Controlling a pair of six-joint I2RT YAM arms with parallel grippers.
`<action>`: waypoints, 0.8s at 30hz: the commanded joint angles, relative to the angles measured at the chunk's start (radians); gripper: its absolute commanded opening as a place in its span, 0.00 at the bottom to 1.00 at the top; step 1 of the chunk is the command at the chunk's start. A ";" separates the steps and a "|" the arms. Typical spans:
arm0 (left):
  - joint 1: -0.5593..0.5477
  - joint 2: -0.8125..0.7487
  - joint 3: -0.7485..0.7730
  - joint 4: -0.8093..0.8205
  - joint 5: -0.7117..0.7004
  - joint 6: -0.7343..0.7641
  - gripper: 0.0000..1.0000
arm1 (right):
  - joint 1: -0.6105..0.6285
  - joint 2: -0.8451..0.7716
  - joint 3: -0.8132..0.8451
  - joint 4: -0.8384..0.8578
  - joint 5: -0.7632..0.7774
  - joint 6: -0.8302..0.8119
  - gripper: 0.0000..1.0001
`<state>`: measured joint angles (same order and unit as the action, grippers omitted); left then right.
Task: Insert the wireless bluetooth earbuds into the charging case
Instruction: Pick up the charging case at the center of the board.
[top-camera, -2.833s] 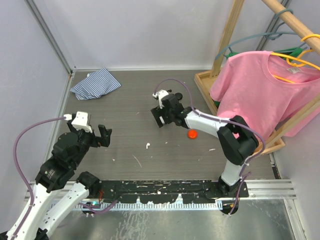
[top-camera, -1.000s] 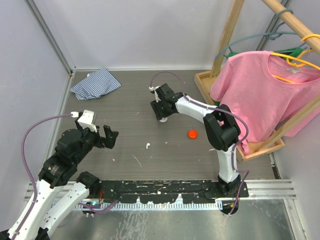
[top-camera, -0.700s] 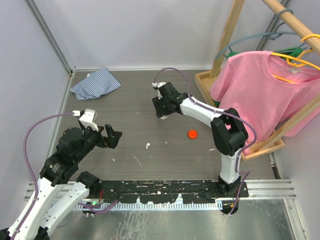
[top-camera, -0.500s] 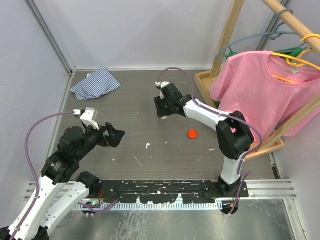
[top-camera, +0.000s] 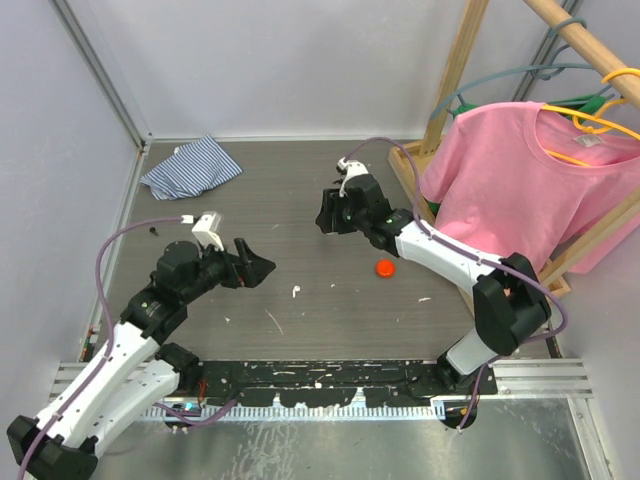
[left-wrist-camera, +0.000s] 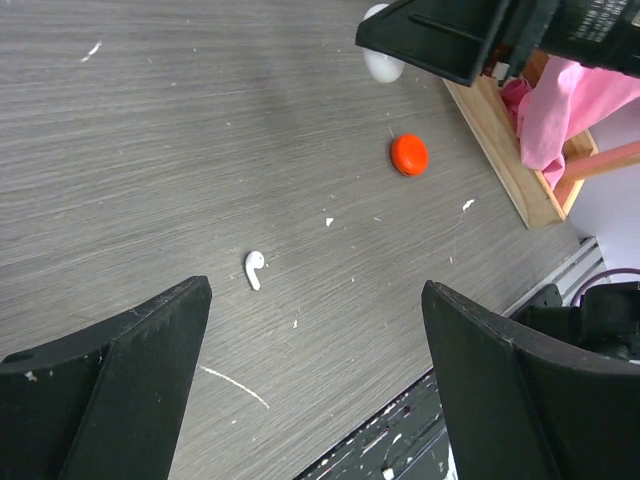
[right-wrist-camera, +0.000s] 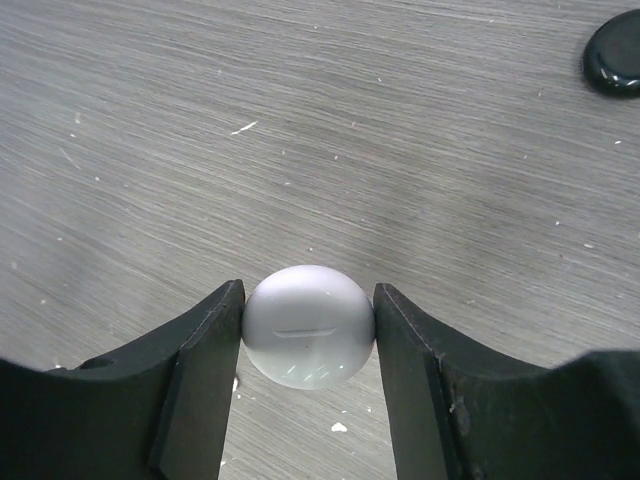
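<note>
A small white earbud (top-camera: 295, 292) lies on the grey table (top-camera: 250, 200), also seen in the left wrist view as the earbud (left-wrist-camera: 254, 268). My left gripper (top-camera: 258, 268) hovers just left of it, open, with nothing between its black fingers (left-wrist-camera: 130, 380). My right gripper (top-camera: 326, 222) is shut on a round white charging case (right-wrist-camera: 308, 325), held clear of the table; the left wrist view shows the case (left-wrist-camera: 382, 66) under the right gripper. A red round case (top-camera: 385, 268) lies between the arms.
A black round case (right-wrist-camera: 615, 52) lies on the table beyond the right gripper. A striped cloth (top-camera: 190, 167) sits at the back left. A pink shirt (top-camera: 530, 180) hangs on a wooden rack (top-camera: 412, 185) at the right. White scratches fleck the table.
My left arm has reached forward and right toward the white earbud, its jaws narrowing slightly. My right gripper has lifted the white case.
</note>
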<state>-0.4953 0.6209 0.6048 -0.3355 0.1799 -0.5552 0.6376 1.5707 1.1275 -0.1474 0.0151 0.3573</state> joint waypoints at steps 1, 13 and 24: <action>-0.004 0.037 -0.037 0.226 0.052 -0.070 0.88 | -0.001 -0.087 -0.071 0.168 -0.032 0.113 0.33; -0.175 0.180 -0.124 0.542 -0.128 -0.135 0.77 | 0.030 -0.175 -0.229 0.385 -0.062 0.297 0.32; -0.288 0.304 -0.135 0.744 -0.307 -0.108 0.63 | 0.092 -0.227 -0.314 0.504 0.011 0.412 0.33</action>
<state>-0.7681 0.8959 0.4614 0.2504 -0.0410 -0.6804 0.7094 1.4055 0.8272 0.2356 -0.0227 0.7082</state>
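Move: The right hand already holds the white charging case; the left gripper it is brought to waits about 12 cm back, 14 cm to its left and slightly higher. From the left hand the case is about 12 cm ahead, 14 cm right and 4 cm lower. From the right hand, the white earbud lies some 10 cm back and 8 cm left, the red disc 5 cm back and 12 cm right, both about 14 cm below. Left hand slides some 8 cm right, fingers narrowing, towards the charging case the right carries back-left, rolling 25 degrees. ##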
